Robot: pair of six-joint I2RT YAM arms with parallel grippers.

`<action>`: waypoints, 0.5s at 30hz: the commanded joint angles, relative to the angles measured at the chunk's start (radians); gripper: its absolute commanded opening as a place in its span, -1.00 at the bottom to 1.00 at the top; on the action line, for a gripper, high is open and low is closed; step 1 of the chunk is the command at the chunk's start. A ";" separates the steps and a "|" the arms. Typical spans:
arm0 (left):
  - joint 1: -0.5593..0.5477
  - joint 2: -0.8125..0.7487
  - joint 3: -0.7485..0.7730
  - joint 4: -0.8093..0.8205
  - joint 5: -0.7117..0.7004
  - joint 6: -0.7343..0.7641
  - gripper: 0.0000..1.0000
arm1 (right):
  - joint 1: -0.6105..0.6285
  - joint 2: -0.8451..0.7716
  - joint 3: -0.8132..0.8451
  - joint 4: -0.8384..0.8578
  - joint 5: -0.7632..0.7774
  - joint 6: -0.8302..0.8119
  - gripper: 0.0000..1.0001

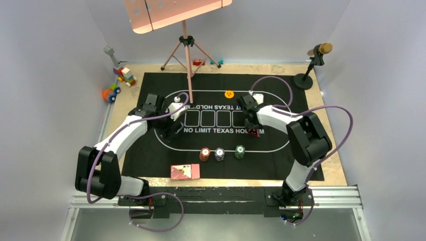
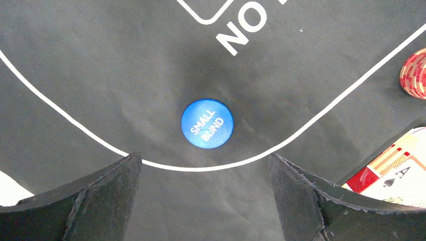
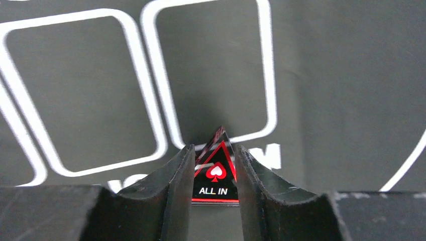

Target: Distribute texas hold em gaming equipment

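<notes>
My right gripper [image 3: 214, 173] is shut on a small black triangular "ALL IN" marker [image 3: 216, 175], one finger against each of its sides, over the mat's lettering; in the top view the marker [image 1: 254, 133] sits by the gripper [image 1: 249, 125]. Hanging open, my left gripper [image 2: 206, 201] has a blue "SMALL BLIND" disc [image 2: 207, 123] lying flat just ahead of its fingers, untouched. An orange disc [image 1: 229, 94] lies at the mat's far side. Red [image 1: 204, 153], grey [image 1: 219, 154] and green [image 1: 239, 151] chip stacks stand near the front, with the card box [image 1: 185, 172] beside them.
The black printed felt mat [image 1: 150, 150] covers most of the table. Colourful toy blocks [image 1: 120, 80] lie at the far left corner. A tripod stand [image 1: 188, 55] rises at the back, and a microphone stand [image 1: 311, 65] is at the back right.
</notes>
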 commanded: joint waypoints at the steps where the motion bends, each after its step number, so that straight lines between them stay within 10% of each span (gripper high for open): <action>1: 0.000 -0.037 0.022 -0.004 -0.005 0.034 0.99 | -0.073 -0.080 -0.059 -0.139 0.035 0.068 -0.25; 15: 0.004 -0.041 0.036 -0.011 0.010 0.032 0.99 | -0.029 -0.236 -0.041 -0.115 -0.019 0.024 0.24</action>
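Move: The right hand has the ALL IN triangle between its fingertips, down at the mat about 1 cm below the hand point. The spot it is being taken to, just off the end of HOLD'EM, lies some 5 cm to the right and 3 cm back. The green chip stack stands about 11 cm back and 5 cm left, the orange button roughly 18 cm ahead and 11 cm left. From the left hand the triangle is about 37 cm to the right, level with it and some 6 cm lower. Rightward and back, low over the mat, the right hand carries the ALL IN triangle along between its fingers for some 6 cm, wrist turning slightly clockwise. It then stops beyond the last letter, opens its fingers to let go of the triangle and rises straight up about 3 cm, edging back to the left at the end. ##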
